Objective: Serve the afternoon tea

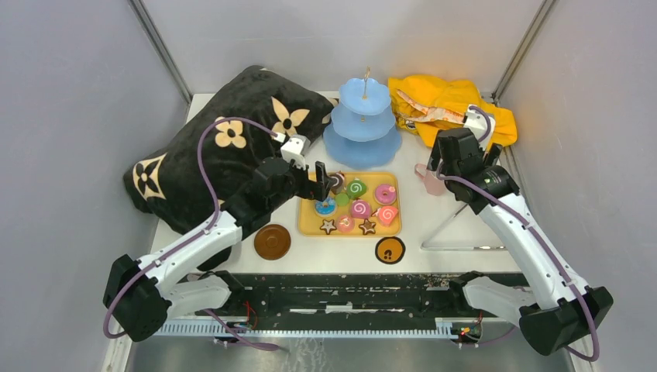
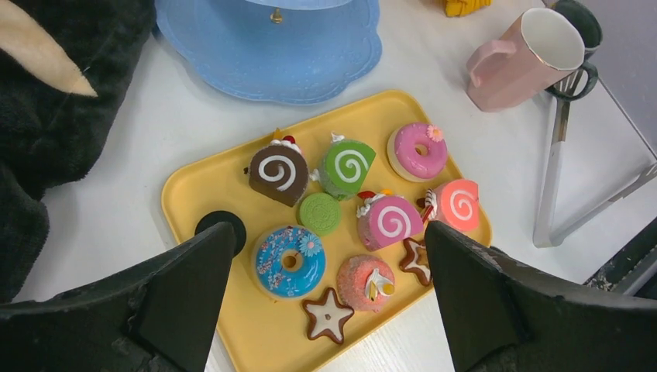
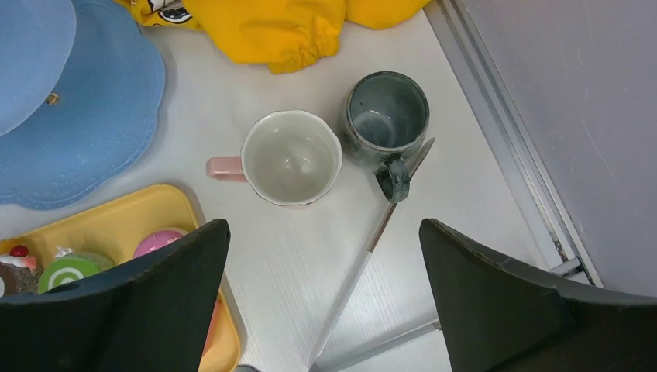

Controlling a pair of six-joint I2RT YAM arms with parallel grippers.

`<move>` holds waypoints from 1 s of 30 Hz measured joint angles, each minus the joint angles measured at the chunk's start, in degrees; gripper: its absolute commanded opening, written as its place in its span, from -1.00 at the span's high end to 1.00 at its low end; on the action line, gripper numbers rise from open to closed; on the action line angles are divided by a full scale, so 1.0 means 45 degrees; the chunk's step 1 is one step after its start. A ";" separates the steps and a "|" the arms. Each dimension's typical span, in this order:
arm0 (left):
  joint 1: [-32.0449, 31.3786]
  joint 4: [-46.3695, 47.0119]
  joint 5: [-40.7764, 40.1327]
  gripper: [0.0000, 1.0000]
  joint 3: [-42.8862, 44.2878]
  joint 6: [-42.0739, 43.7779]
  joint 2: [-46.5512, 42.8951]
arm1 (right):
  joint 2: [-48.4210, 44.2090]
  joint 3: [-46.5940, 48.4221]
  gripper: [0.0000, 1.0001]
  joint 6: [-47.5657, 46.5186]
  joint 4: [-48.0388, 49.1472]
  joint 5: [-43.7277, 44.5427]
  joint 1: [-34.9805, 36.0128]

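Several toy sweets lie on a yellow tray (image 2: pixel 194 194): a blue doughnut (image 2: pixel 289 260), a pink swirl roll (image 2: pixel 391 221), a star biscuit (image 2: pixel 328 316), a chocolate roll (image 2: pixel 277 172). My left gripper (image 2: pixel 329 232) hangs open above them with nothing between its fingers. Behind the tray stands the light-blue three-tier stand (image 1: pixel 362 128). The pink cup (image 3: pixel 291 157) and the grey mug (image 3: pixel 385 116) sit upright and empty side by side on the table. My right gripper (image 3: pixel 323 225) is open over the table just in front of them. Two round coasters (image 1: pixel 272 242) (image 1: pixel 390 250) lie near the front edge.
A black cushion (image 1: pixel 217 147) with flower marks fills the back left, close to my left arm. Yellow cloth (image 1: pixel 449 105) is bunched at the back right. Metal tongs (image 3: pixel 364 256) lie open on the table, one tip by the mug's handle. Grey walls enclose both sides.
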 measured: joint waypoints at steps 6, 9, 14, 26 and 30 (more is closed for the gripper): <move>-0.0005 0.0330 -0.0971 -0.98 -0.0087 0.0175 -0.0306 | -0.0170 -0.0010 -0.99 0.0136 -0.0019 0.0121 0.0000; 0.0000 0.0379 -0.1486 -0.98 -0.0073 0.0529 -0.0418 | -0.0500 -0.0107 -0.99 0.0160 0.0024 0.0126 0.0000; -0.0005 0.0345 -0.2229 -0.98 0.0049 0.1098 -0.0427 | -0.0840 -0.0223 -1.00 0.0262 -0.0083 0.0248 0.0000; 0.0000 -0.0374 -0.2832 -0.98 0.1855 0.0967 0.1010 | -0.2254 -0.0423 -0.97 0.1841 -0.2803 -0.0151 0.0000; 0.0000 -0.0651 -0.1938 -0.98 0.2176 0.0962 0.1661 | -0.3045 -0.1661 -0.90 0.3118 -0.3677 -0.1137 0.0000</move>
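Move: The left hand's likely aim, the chocolate roll, lies about 10 cm ahead, 3 cm to the right and 17 cm below. At like depth from this hand are the black cookie, 8 cm ahead and 4 cm left, and the green roll, 9 cm ahead and 9 cm right. From the right hand, the near utensil's middle is roughly 8 cm back, 8 cm right and 23 cm down; the pink mug is 11 cm ahead, 2 cm left, 18 cm down. The left hand, wide open, rises and swings forward and left over the tray, turning about 10 degrees counter-clockwise, then sweeps back to the right and starts to sink, ending some 4 cm farther out and 2 cm higher, level-wise nearer the chocolate roll. The right hand, also open, first lifts by a centimetre, then speeds back about 8 cm and sinks 4 cm, away from the pink mug and towards the near utensil, its left side rolling up some 10 degrees as it tips down. ##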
